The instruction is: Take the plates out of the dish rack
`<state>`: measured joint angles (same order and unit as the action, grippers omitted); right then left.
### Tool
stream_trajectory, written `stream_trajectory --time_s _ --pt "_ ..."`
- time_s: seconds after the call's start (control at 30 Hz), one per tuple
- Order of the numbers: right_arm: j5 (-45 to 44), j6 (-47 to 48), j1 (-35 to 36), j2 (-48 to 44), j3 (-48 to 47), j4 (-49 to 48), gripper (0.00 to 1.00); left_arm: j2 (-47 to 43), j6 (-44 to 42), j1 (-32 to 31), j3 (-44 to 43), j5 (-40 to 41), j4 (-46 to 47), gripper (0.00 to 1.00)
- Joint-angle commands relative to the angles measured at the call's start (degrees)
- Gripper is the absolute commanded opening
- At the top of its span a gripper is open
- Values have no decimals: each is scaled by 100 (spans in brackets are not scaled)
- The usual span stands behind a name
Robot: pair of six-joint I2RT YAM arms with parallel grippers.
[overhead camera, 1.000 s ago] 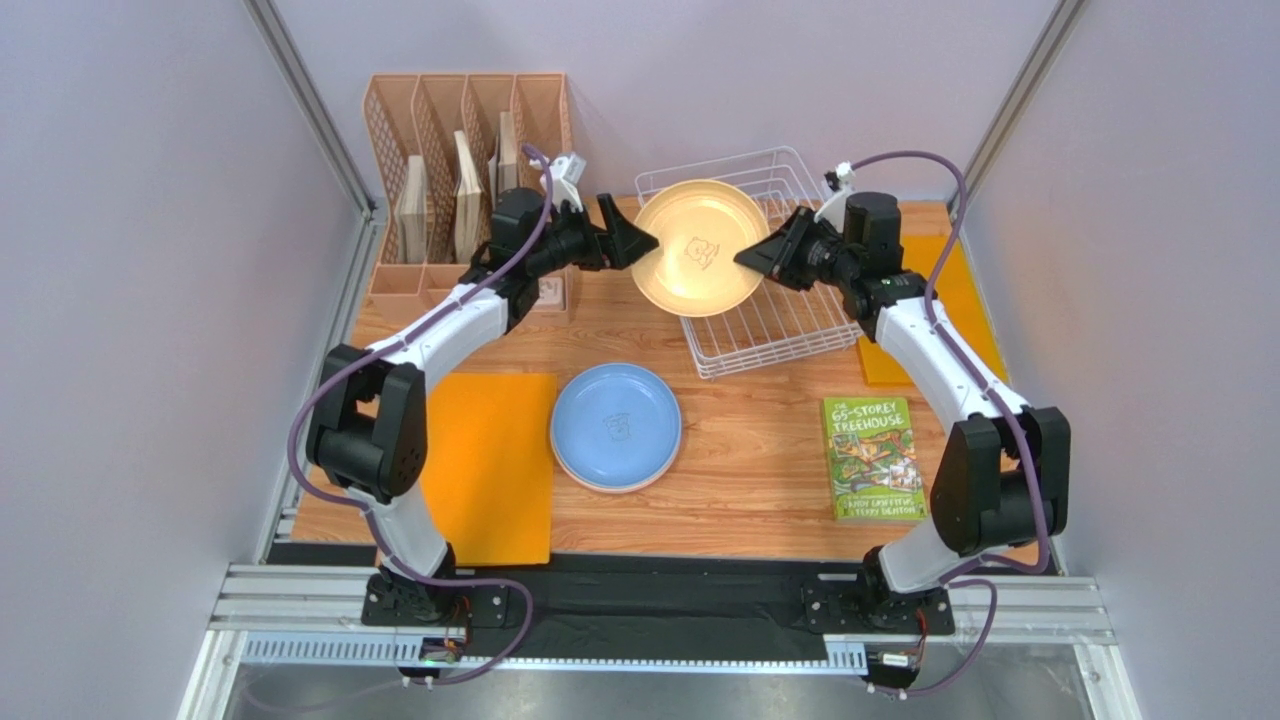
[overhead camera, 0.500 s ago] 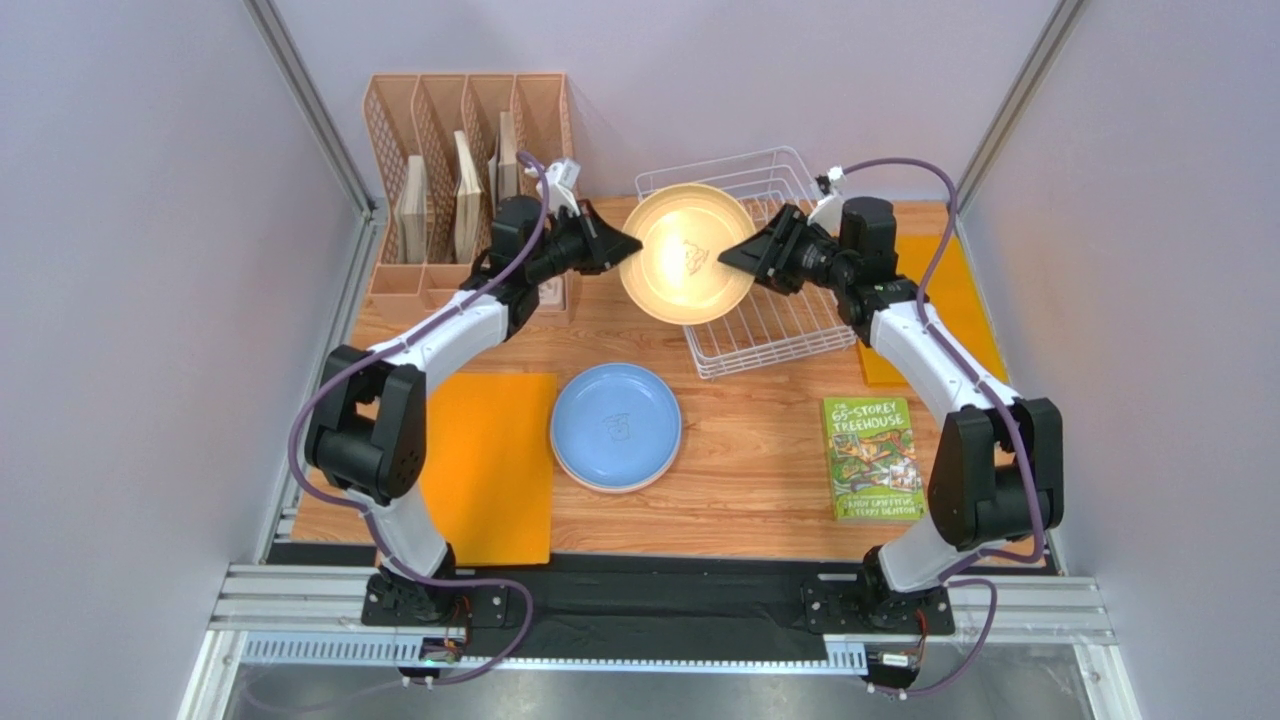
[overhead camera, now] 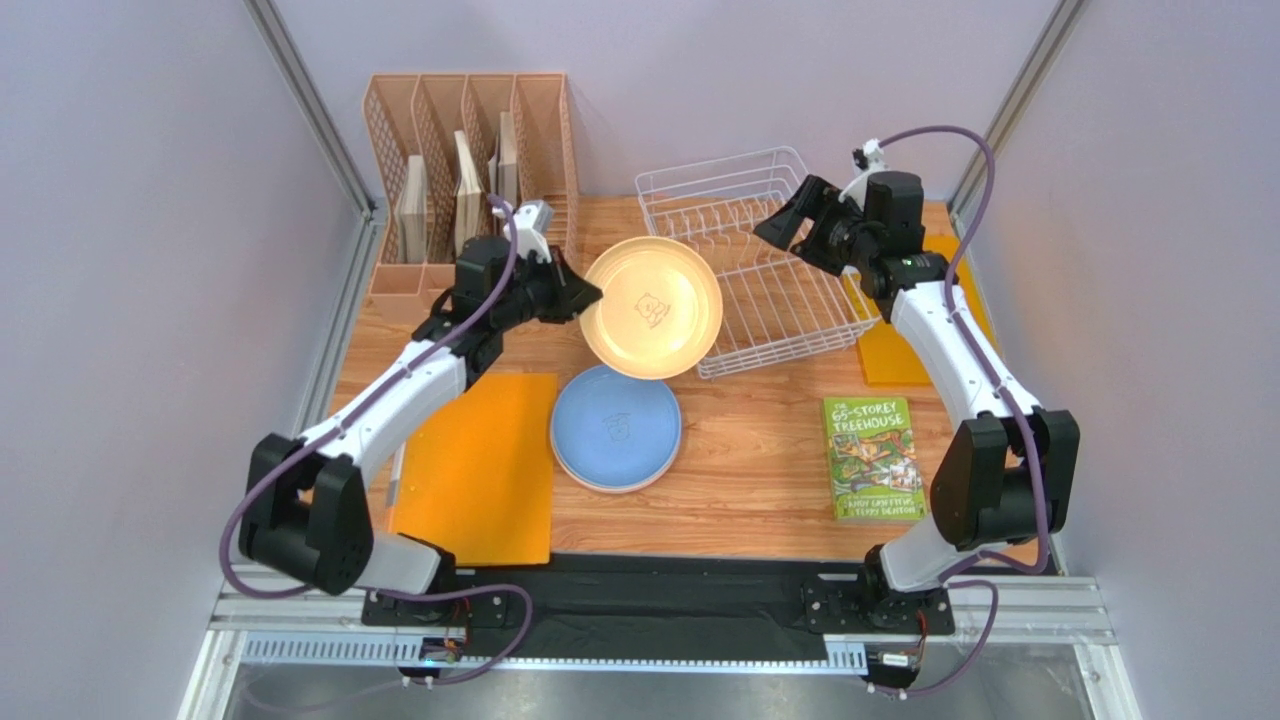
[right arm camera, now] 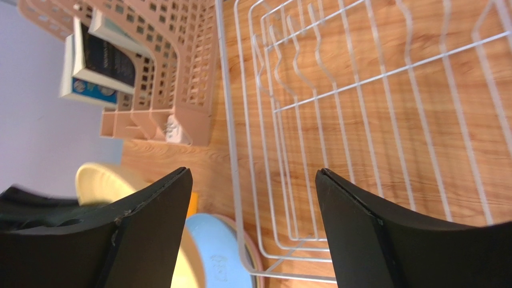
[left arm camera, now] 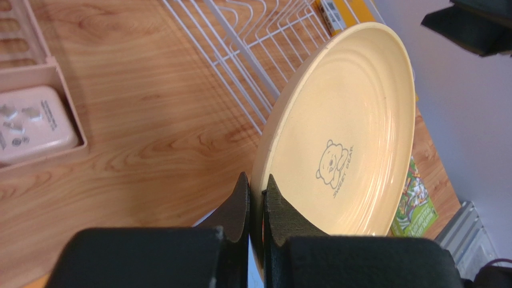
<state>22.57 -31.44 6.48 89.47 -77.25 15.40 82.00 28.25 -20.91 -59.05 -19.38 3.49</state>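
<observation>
My left gripper (overhead camera: 576,291) is shut on the left rim of the pale yellow plate (overhead camera: 651,308) and holds it tilted in the air, left of the white wire dish rack (overhead camera: 774,293) and above the blue plate (overhead camera: 615,428). In the left wrist view the fingers (left arm camera: 257,183) pinch the yellow plate's (left arm camera: 348,138) rim. The blue plate lies flat on the table; in the right wrist view a pink rim (right arm camera: 259,267) shows under the blue plate (right arm camera: 213,258). My right gripper (overhead camera: 792,225) is open and empty over the rack (right arm camera: 360,78), which holds no plates that I can see.
A peach slotted organizer (overhead camera: 466,165) with boards stands at the back left. A green book (overhead camera: 872,458) lies front right. Orange mats lie front left (overhead camera: 481,465) and right (overhead camera: 902,353). A small white device (left arm camera: 33,126) sits by the organizer.
The right gripper let go of the yellow plate and drew back to the right over the rack. The left arm carried the plate left and nearer, out of the rack.
</observation>
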Motion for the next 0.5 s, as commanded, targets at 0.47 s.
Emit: stream_trajectory --time_s 0.47 --pt "-639 868 -15 220 -668 499 81 -1696 -47 -1 2081 803 -779 0"
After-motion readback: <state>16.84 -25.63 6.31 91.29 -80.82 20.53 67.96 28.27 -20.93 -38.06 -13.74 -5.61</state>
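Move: The left hand holds the yellow plate by its left rim. The stack with the blue plate on top lies about 12 cm back from that hand, 2 cm to its right and some 19 cm below. The orange folder is roughly 18 cm back and 19 cm left of the hand. The dish rack, now empty, stands about 12 cm ahead and 24 cm to its right. From the right hand, the stack is some 18 cm back, 22 cm left and 21 cm lower. Still pinching the yellow plate's rim with shut fingers, the left hand draws back about 9 cm and swings some 5 cm left. After a nearly level start it sinks about 10 cm towards the stack, its fingers tipping roughly 15 degrees farther down. ##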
